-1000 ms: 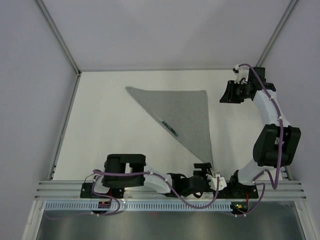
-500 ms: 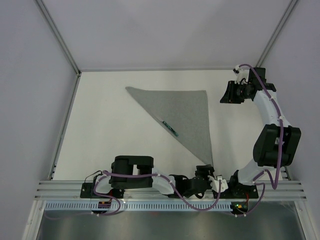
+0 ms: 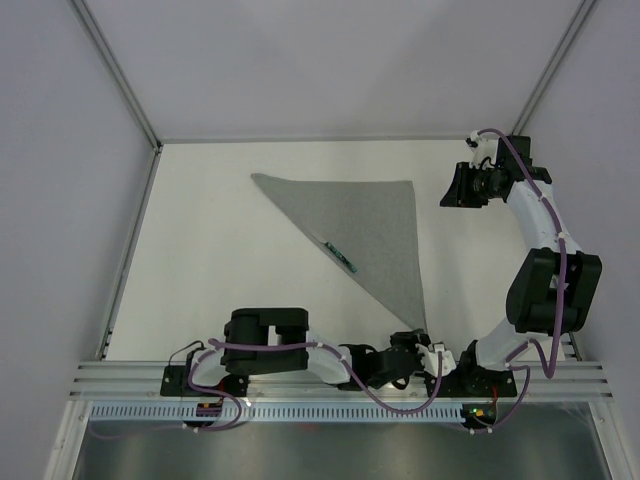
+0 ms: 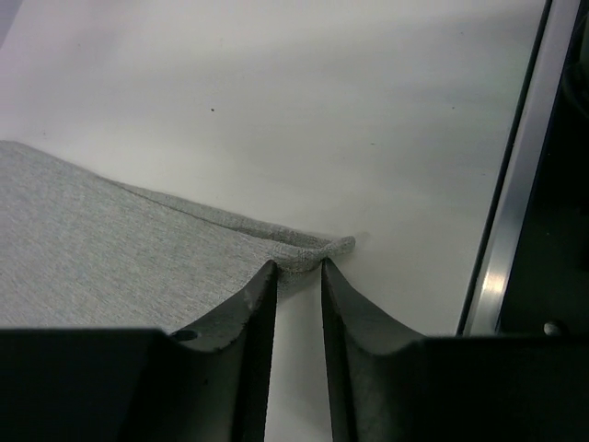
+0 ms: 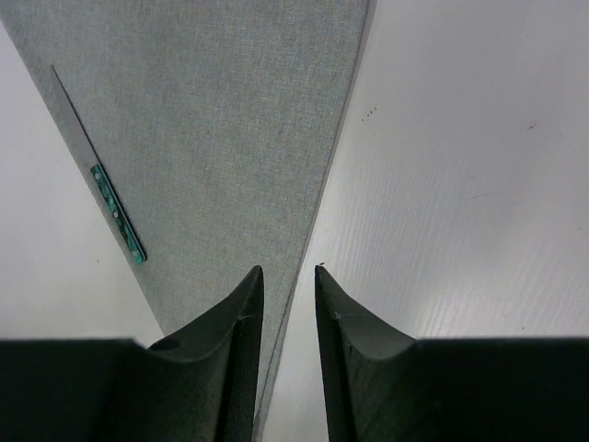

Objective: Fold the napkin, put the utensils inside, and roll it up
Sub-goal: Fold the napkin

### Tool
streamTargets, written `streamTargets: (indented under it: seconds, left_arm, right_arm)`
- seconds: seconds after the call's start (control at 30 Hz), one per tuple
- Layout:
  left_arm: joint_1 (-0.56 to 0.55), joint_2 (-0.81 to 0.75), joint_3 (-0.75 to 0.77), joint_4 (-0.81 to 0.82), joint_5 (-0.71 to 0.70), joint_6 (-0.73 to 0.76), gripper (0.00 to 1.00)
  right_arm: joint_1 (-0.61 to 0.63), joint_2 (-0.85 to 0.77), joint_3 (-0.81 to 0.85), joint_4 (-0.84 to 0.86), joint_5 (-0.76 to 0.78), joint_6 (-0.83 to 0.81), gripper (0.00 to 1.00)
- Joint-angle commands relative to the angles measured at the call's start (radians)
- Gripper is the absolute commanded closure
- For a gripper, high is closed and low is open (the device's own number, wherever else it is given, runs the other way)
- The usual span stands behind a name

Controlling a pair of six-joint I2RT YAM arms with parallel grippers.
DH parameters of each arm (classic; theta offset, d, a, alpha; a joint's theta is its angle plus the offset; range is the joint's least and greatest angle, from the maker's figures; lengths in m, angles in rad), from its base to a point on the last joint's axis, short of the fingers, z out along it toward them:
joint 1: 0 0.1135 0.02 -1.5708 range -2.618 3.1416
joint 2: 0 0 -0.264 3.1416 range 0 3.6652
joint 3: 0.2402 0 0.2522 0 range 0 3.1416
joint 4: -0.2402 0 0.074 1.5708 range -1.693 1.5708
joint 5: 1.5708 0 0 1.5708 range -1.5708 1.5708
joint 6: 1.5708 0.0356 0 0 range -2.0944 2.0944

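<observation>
The grey napkin [image 3: 370, 225] lies folded into a triangle on the white table, its long folded edge facing left and its near tip pointing at the arm bases. One teal-handled utensil [image 3: 340, 255] lies along that folded edge, also seen as a thin utensil [image 5: 118, 214] on the napkin [image 5: 212, 110]. My left gripper [image 4: 299, 264] sits low at the near tip, jaws narrowed round the bunched corner of the napkin [image 4: 92, 249], a gap still showing between them. My right gripper [image 5: 288, 269] hovers high over the napkin's right edge, slightly open and holding nothing.
An aluminium rail [image 4: 506, 230] runs along the table's near edge just nearer than the left gripper. White enclosure walls with metal posts [image 3: 130, 250] bound the table on the left, back and right. The right arm [image 3: 540, 260] stands along the right side.
The left gripper's jaws have narrowed round the napkin's near corner, and the left arm's elbow has shifted slightly right. The right arm, the napkin and the utensil have not moved.
</observation>
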Motion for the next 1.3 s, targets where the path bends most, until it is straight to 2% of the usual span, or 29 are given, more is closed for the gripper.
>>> streamTargets:
  seconds: [0.0, 0.07, 0.1, 0.13, 0.2, 0.27, 0.43, 0.63, 0.83, 1.07, 1.27]
  left_arm:
    - [0.009, 0.015, 0.042, 0.043, 0.02, 0.024, 0.7]
    - [0.013, 0.016, 0.054, 0.035, 0.026, 0.022, 0.74]
    - [0.013, 0.018, 0.056, 0.027, 0.031, 0.019, 0.81]
    - [0.014, 0.016, 0.059, 0.027, 0.033, 0.018, 0.82]
    - [0.014, 0.015, 0.065, 0.015, 0.036, 0.016, 0.92]
    - [0.014, 0.009, 0.07, 0.01, 0.036, 0.013, 0.98]
    - [0.026, -0.02, 0.067, 0.001, 0.051, -0.019, 0.98]
    - [0.098, -0.098, 0.062, -0.054, 0.094, -0.175, 0.98]
    - [0.226, -0.174, 0.042, -0.137, 0.177, -0.41, 0.98]
    - [0.443, -0.301, -0.053, -0.184, 0.258, -0.723, 0.98]
    - [0.601, -0.359, -0.122, -0.227, 0.272, -0.862, 0.98]
  right_arm:
    - [-0.003, -0.029, -0.001, 0.029, -0.019, 0.0, 0.66]
    - [-0.003, -0.029, -0.001, 0.028, -0.019, 0.0, 0.66]
    - [-0.003, -0.029, -0.002, 0.029, -0.019, 0.0, 0.66]
    - [-0.003, -0.029, -0.002, 0.028, -0.019, 0.0, 0.66]
    - [-0.003, -0.027, -0.002, 0.028, -0.021, 0.0, 0.66]
    - [-0.004, -0.026, -0.002, 0.028, -0.021, 0.0, 0.66]
    - [-0.003, -0.024, -0.002, 0.028, -0.021, 0.0, 0.66]
    - [-0.004, -0.024, -0.004, 0.028, -0.021, -0.002, 0.66]
    - [-0.003, -0.024, -0.006, 0.029, -0.019, -0.004, 0.66]
    - [-0.003, -0.02, -0.006, 0.029, -0.033, 0.0, 0.66]
    - [-0.003, -0.019, -0.006, 0.024, -0.045, -0.005, 0.66]
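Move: The napkin's near right corner lies right at the left hand's half-open fingertips, about 1 cm farther right and 1 cm lower. From that hand, the knife lies across the napkin some 21 cm ahead and 22 cm left, and the napkin's far right corner is about 37 cm ahead and 2 cm left, both around 2 cm below. From the idle right hand, the near corner is some 30 cm back, 9 cm left and 14 cm below. The napkin's near corner is pinched between the left fingertips as they shut with a small nudge right and up. After a brief pause the hand carries it forward about 20 cm and left some 10, rising around 6 cm, over the napkin towards the knife, rolling roughly 50 degrees counter-clockwise as seen from behind the hand, fingers staying shut. ##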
